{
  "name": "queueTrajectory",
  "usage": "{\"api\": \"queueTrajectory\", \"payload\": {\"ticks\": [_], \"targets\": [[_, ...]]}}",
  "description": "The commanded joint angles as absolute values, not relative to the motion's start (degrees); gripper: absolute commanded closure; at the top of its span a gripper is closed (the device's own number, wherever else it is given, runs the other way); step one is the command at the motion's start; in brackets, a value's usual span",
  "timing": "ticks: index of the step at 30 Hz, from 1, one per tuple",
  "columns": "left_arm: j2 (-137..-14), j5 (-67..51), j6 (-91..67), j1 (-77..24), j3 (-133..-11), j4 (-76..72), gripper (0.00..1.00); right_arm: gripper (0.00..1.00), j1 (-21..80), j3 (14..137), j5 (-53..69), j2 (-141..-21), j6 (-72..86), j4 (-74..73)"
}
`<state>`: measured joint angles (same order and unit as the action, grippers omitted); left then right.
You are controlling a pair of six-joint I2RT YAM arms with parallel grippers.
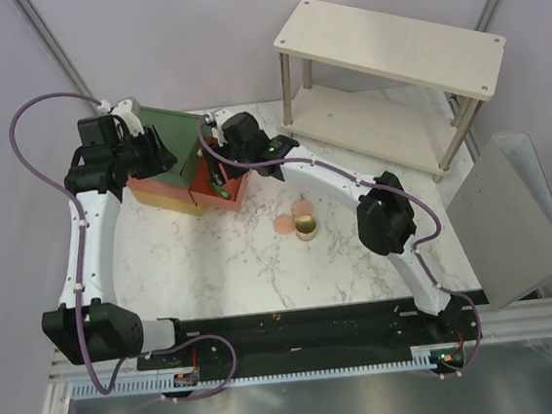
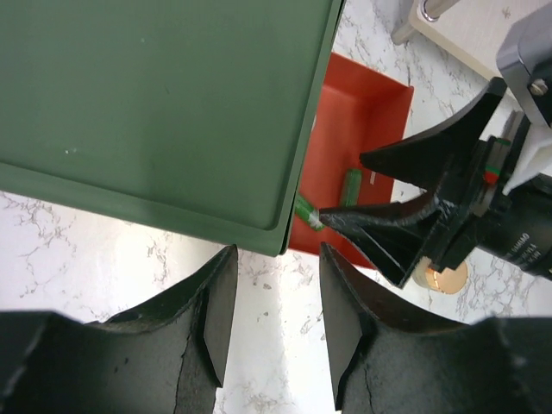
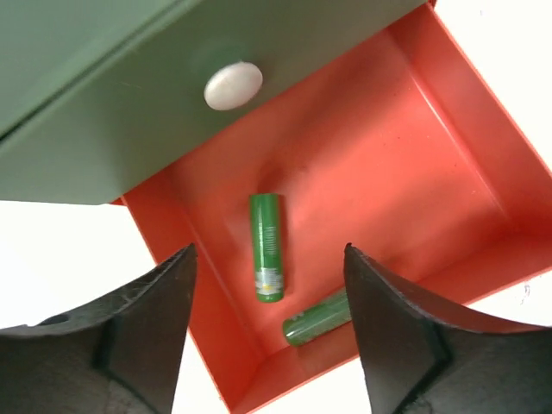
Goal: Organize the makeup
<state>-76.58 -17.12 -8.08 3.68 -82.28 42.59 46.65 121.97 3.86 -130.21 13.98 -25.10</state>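
Observation:
Two green tubes [image 3: 266, 246] [image 3: 317, 317] lie in the pulled-out orange drawer [image 3: 388, 172] of the drawer box [image 1: 167, 144]. My right gripper [image 3: 269, 252] hangs open just above them, holding nothing; from above it [image 1: 220, 178] sits over the drawer. A gold pot [image 1: 306, 228] and two pink discs [image 1: 284, 224] [image 1: 302, 207] rest on the marble to the right of the box. My left gripper [image 2: 276, 250] is open over the box's green top [image 2: 155, 103], empty. The other makeup is out of view.
A white knob [image 3: 233, 84] marks the closed green drawer above the orange one. A two-tier wooden shelf [image 1: 390, 69] stands at the back right. A grey metal panel [image 1: 512, 223] leans at the right edge of the marble table [image 1: 223, 271].

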Motion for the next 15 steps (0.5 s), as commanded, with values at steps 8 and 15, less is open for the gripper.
{"api": "queueTrajectory", "payload": {"ticks": [8, 15], "targets": [[-85.1, -15.6, -10.6, 3.9, -88.7, 39.9, 0.98, 0.90, 39.6, 111.6, 4.1, -115.9, 23.5, -19.2], [-89.4, -14.4, -11.5, 3.9, -89.4, 41.8, 0.98, 1.00, 33.6, 101.1, 7.7, -114.3, 28.2, -18.1]]}}
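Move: The right hand, open over the red drawer, has that drawer's middle about 1 cm to its right, 1 cm back and 4 cm below; a green tube lies roughly 2 cm left, 1 cm back, 4 cm down. The cabinet top's middle is some 5 cm ahead, 11 cm left, 6 cm higher. From the half-open left hand the cabinet top lies about 6 cm ahead, 1 cm left, 6 cm below; the red drawer 2 cm ahead, 8 cm right, 15 cm below. Right hand lifts off red drawer, swings about 11 cm right; left goes forward-down towards cabinet top; both shut. ##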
